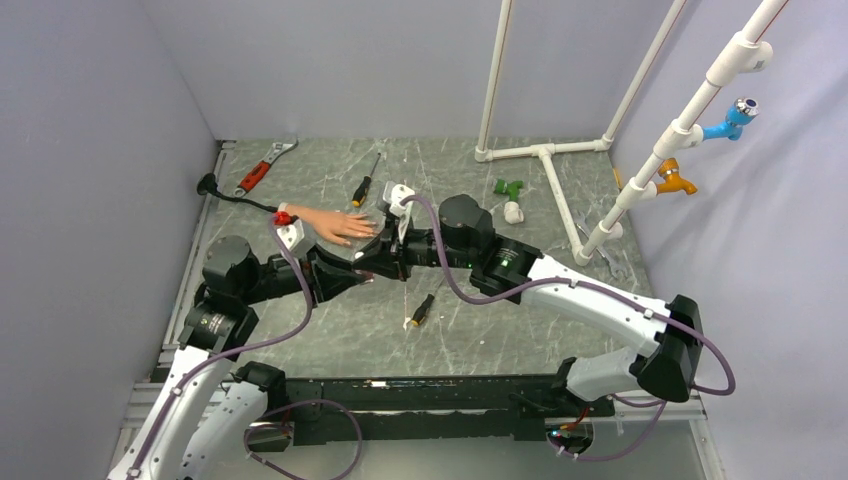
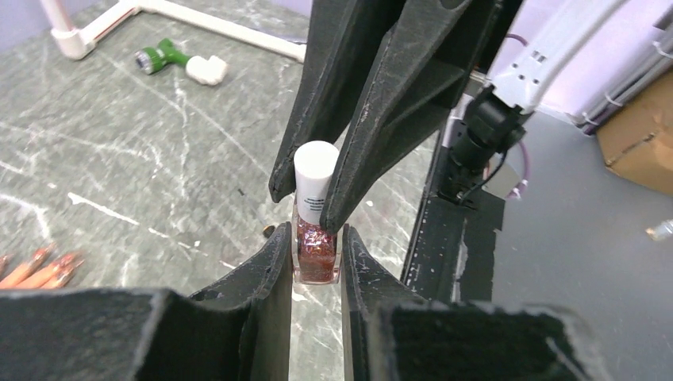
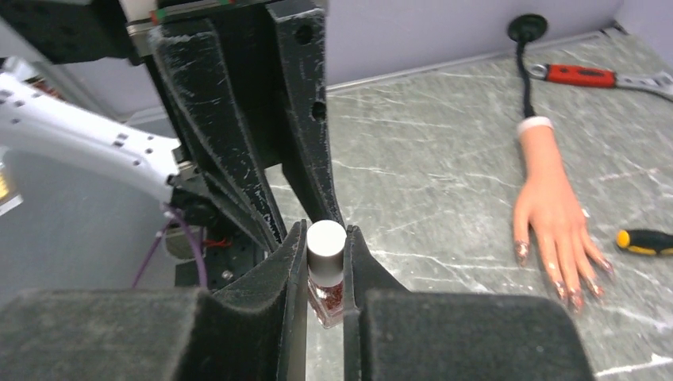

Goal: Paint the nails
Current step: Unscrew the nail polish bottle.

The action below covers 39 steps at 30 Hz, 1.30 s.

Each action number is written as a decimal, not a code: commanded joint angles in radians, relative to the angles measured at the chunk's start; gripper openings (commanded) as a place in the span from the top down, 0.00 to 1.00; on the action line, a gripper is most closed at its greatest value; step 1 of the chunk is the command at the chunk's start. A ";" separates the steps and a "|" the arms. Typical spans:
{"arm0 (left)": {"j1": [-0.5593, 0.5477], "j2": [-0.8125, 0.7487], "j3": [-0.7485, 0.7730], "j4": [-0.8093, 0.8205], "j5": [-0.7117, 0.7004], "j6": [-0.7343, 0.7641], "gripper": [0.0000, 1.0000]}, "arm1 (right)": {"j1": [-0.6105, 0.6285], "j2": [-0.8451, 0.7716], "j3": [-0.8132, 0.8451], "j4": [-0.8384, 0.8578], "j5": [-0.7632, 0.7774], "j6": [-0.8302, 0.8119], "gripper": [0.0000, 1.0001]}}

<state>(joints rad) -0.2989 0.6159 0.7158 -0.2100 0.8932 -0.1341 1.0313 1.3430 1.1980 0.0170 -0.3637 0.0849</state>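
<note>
A small glass polish bottle [image 2: 316,252] of red glitter, with a white cap [image 3: 325,242], hangs above the table between both grippers. My left gripper [image 2: 316,238] is shut on the glass body. My right gripper [image 3: 325,230] is shut on the cap from the side. In the top view the two grippers [image 1: 378,258] meet just in front of the flesh-coloured mannequin hand [image 1: 335,226]. The hand [image 3: 548,206] lies flat, with its white cuff toward the left wall. Its nails [image 3: 573,300] show reddish glitter. The fingertips [image 2: 40,268] also show at the left edge of the left wrist view.
A red-handled wrench [image 1: 262,170] and a black plug with cable [image 1: 208,184] lie at the back left. One screwdriver [image 1: 366,182] lies behind the hand, another [image 1: 421,310] in front of the grippers. A white pipe frame [image 1: 545,160] and a green fitting [image 1: 510,188] stand at the back right.
</note>
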 commanded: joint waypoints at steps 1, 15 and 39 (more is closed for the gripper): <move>0.000 -0.011 0.028 0.118 0.140 0.016 1.00 | 0.006 -0.038 -0.019 0.020 -0.295 -0.035 1.00; -0.006 0.013 0.021 0.181 0.330 -0.007 1.00 | -0.023 -0.068 -0.048 -0.002 -0.500 -0.076 1.00; -0.019 0.004 0.035 0.091 0.158 0.043 1.00 | -0.051 -0.114 -0.057 -0.001 -0.248 -0.041 0.06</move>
<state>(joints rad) -0.3168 0.6300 0.7132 -0.1253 1.1179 -0.1158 0.9848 1.2739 1.1469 -0.0017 -0.7364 0.0189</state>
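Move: The left fingers hold the glass nail polish bottle upright between their pads, with its white cap about 3 cm above that hand point. The right hand comes in from the other side and already has the cap between its pads, some 0 cm off. From the left hand, the artificial hand lies about 28 cm ahead, 10 cm left and 28 cm below; the near screwdriver is some 10 cm ahead, 11 cm right and 29 cm below. With the right fingers still pinching the cap and the left ones keeping the bottle, both hands swing back together towards the bases by about 6 cm and rise slightly, the left wrist turning clockwise and the right counter-clockwise, each a little over 20 degrees, so that the cap is twisted against the glass. At the back of the swing the right fingers open wide and let go of the cap, that hand dipping about 1 cm, and both hands then start forward again, beginning to turn back the other way. ##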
